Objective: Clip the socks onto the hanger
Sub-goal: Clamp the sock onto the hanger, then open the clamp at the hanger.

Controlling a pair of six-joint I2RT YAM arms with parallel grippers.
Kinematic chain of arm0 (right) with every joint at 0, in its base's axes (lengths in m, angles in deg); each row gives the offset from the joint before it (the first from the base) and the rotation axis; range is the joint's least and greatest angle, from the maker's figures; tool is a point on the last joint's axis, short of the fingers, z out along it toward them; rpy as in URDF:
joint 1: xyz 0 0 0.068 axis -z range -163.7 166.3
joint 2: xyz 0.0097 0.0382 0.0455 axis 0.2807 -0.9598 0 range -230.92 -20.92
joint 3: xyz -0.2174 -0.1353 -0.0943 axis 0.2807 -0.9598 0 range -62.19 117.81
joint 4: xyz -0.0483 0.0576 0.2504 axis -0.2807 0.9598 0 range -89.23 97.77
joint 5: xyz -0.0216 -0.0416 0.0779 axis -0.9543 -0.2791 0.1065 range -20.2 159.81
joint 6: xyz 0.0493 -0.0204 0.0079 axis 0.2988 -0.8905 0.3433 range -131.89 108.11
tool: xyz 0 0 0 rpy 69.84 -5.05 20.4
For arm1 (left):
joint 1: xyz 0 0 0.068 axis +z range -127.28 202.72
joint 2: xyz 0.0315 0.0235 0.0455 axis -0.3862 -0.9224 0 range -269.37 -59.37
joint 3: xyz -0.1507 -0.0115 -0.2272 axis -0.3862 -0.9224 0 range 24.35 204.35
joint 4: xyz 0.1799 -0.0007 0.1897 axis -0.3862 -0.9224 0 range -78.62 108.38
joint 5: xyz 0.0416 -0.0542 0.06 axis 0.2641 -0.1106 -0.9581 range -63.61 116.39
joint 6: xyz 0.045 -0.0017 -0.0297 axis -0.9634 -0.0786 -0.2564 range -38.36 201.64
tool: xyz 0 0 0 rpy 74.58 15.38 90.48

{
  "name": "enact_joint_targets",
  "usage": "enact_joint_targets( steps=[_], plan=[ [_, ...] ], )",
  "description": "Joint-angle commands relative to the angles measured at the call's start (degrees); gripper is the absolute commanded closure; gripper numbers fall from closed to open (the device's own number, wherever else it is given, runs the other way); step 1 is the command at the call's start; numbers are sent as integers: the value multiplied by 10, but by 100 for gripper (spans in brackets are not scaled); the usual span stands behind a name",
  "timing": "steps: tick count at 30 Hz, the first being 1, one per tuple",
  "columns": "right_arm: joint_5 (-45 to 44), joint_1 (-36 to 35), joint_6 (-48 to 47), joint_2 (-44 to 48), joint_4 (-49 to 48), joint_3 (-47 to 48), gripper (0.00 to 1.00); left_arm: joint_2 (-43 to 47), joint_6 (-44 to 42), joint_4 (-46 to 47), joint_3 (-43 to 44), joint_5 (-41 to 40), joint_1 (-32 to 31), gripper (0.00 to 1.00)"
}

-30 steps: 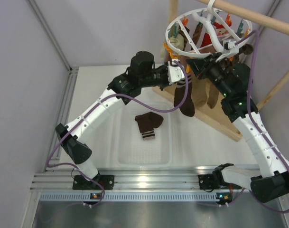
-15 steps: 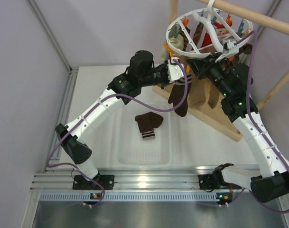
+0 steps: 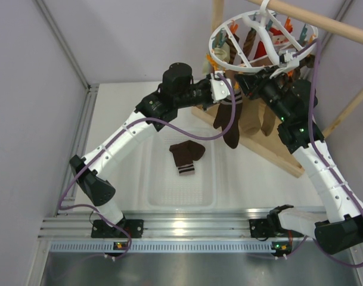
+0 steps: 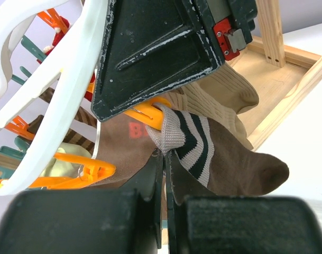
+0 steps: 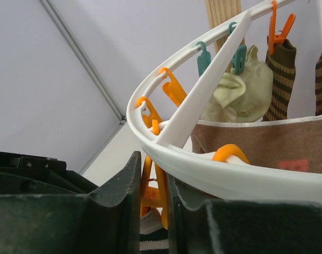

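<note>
My left gripper (image 3: pixel 220 89) is shut on the striped cuff of one brown sock (image 3: pixel 232 128), which hangs from it under the white ring hanger (image 3: pixel 212 52). In the left wrist view the cuff (image 4: pixel 174 132) is pinched at the left gripper's (image 4: pixel 165 159) tips, and it touches an orange peg (image 4: pixel 147 114). My right gripper (image 5: pixel 153 185) is shut on that orange peg (image 5: pixel 156 193), just below the hanger's rim (image 5: pixel 203 169). The sock's cuff (image 5: pixel 153 238) shows beneath the peg. The other brown sock (image 3: pixel 186 156) lies in the clear tray (image 3: pixel 169 190).
Tan, red and striped socks hang clipped to the hanger's far pegs (image 5: pixel 279 32). A wooden stand base (image 3: pixel 276 152) and its rod (image 3: pixel 330 24) sit at the back right. Purple-grey walls close in the left side and the back.
The hanging sock swung slightly to the left and back. Both arms have barely moved, and both grips are unchanged.
</note>
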Motion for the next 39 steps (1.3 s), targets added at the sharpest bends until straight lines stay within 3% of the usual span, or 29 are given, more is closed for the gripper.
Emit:
enact_joint_targets(
  steps=[1, 4, 8, 10, 11, 13, 15, 18, 25, 27, 32, 35, 39],
  plan=[
    [42, 1, -17, 1, 15, 2, 82, 23, 0, 41, 23, -2, -3, 100],
    [41, 1, -13, 2, 17, 5, 64, 23, 0, 42, 20, -2, -3, 100],
    [39, 1, -12, 10, 31, 13, 49, 21, 9, 41, 18, -3, -3, 100],
    [29, 1, -13, 15, 41, 15, 44, 19, 19, 40, 18, -7, -3, 92],
    [26, 2, -15, 16, 42, 15, 43, 18, 34, 41, 18, -10, -4, 87],
    [12, 4, -19, 22, 50, 15, 43, 22, 50, 46, 11, -19, -3, 62],
    [9, 9, -17, 23, 57, 17, 43, 28, 84, 49, 1, -26, -3, 48],
    [5, 22, -18, 25, 72, 22, 43, 52, 122, 55, -32, -31, -1, 36],
    [6, 69, -29, 40, 92, 19, 42, 127, 298, 141, -158, 29, 76, 29],
    [12, 79, -31, 45, 93, 13, 41, 131, 377, 206, -185, 46, 117, 21],
    [19, 113, -39, 50, 92, 3, 41, 97, 493, 361, -228, 109, 192, 19],
    [24, 130, -46, 51, 91, 1, 40, 78, 519, 509, -258, 150, 198, 19],
    [31, 158, -45, 47, 84, -3, 40, 30, 537, 635, -265, 179, 186, 13]
  ],
)
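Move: The left hand pinches the sock's cuff; the rest hangs some 6 cm below and 3 cm back of it, in line left to right, and the orange clip is about 1 cm ahead, 2 cm to the right and 2 cm above. The right hand squeezes that clip open between its fingers, the cuff roughly 1 cm ahead, 2 cm left and 2 cm below; the next orange clip on the rim is about 1 cm ahead, 5 cm right and slightly higher. Another orange clip, holding the brown cloth, is some 5 cm ahead of the left hand and 2 cm left. With the clip's jaws already over the cuff, the right hand opens its fingers first to let the clip bite, sinks about 2 cm out from around it and then slides right roughly 8 cm beneath the rim towards the next clip, turning some 10 degrees clockwise. Just after the right lets go, the left hand opens wide and lets go of the cuff, dips and draws back slightly, then pulls away left about 10 cm while swinging forward some 6 cm, its fingers tilting up and the wrist rolling, and eases a little rightward at the end. ##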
